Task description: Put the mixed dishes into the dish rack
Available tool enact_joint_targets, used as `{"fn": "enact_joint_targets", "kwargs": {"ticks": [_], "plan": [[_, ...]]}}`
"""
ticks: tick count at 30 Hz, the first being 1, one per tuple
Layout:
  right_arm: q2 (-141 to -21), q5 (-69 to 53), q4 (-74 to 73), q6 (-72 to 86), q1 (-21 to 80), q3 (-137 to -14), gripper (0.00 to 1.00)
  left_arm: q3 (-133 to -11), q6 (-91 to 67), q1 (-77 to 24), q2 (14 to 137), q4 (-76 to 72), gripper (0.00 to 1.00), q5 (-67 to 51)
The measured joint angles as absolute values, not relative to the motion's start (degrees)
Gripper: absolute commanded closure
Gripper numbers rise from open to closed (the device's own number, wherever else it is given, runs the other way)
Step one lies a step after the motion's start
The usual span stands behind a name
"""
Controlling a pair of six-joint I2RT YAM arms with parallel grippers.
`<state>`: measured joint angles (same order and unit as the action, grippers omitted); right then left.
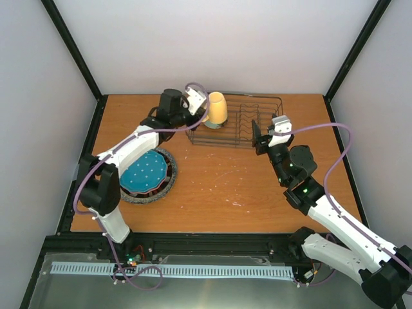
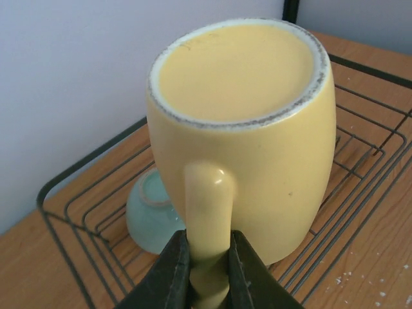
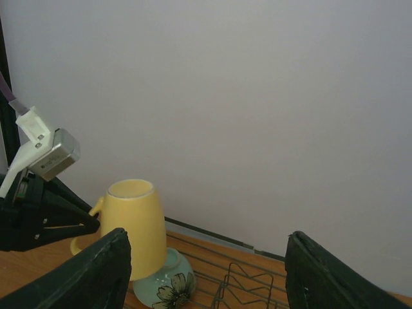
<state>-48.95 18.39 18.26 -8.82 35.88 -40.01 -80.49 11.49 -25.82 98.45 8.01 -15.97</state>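
Note:
The yellow mug (image 1: 217,109) is upside down at the left end of the black wire dish rack (image 1: 257,103). My left gripper (image 2: 209,241) is shut on its handle (image 2: 206,206). The mug's mouth is partly over the overturned pale green bowl (image 2: 148,215), which lies in the rack. In the right wrist view the mug (image 3: 132,225) leans slightly above the flowered bowl (image 3: 164,286). My right gripper (image 1: 264,136) is open and empty, just in front of the rack's right part. The teal white-dotted plate (image 1: 145,170) tops a stack at the left, with a dark rim under it and the grey speckled plate (image 1: 132,196) at the bottom. No pink plate shows.
The rack's upright dividers (image 3: 257,283) stand in its middle and right part. The plate stack lies on the wooden table (image 1: 219,187) beside my left arm. Grey walls and a black frame enclose the table close behind the rack.

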Motion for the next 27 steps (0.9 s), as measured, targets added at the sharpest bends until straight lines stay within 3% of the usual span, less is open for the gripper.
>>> {"fn": "enact_joint_targets", "kwargs": {"ticks": [13,27], "plan": [[-51.77,16.01,19.11,-8.56,33.71,-40.01,0.36,-75.18,24.91,-27.38,107.61,-6.85,0.99,-16.01],[-53.52,12.8,19.51,-7.88,28.64,-39.99,0.36,-78.96,32.34,-26.41,116.38,-9.41,0.99,-19.88]]}}
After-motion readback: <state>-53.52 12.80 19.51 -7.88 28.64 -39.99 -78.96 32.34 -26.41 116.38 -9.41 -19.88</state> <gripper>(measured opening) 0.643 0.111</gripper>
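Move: The left gripper already pinches the upturned mug by its handle. The mug's place in the left front of the rack lies about 8 cm ahead, 9 cm right and 14 cm below that hand. The bowl stands some 13 cm ahead and 5 cm right, 17 cm below; the rack's tines are about 11 cm ahead and 18 cm right, as low. From the right gripper, the mug's place is some 22 cm ahead, 11 cm left and 26 cm lower. Lower the left gripper about 11 cm with the mug's handle still pinched, easing some 4 cm to the right and, after the start, 4 cm forward, so the mug comes down into the rack at the near right side of the bowl. Roll the wrist left side up and swing it clockwise, some 20 degrees in all, then let the descent die out. Ease the empty, open right gripper a few centimetres forward and down. ##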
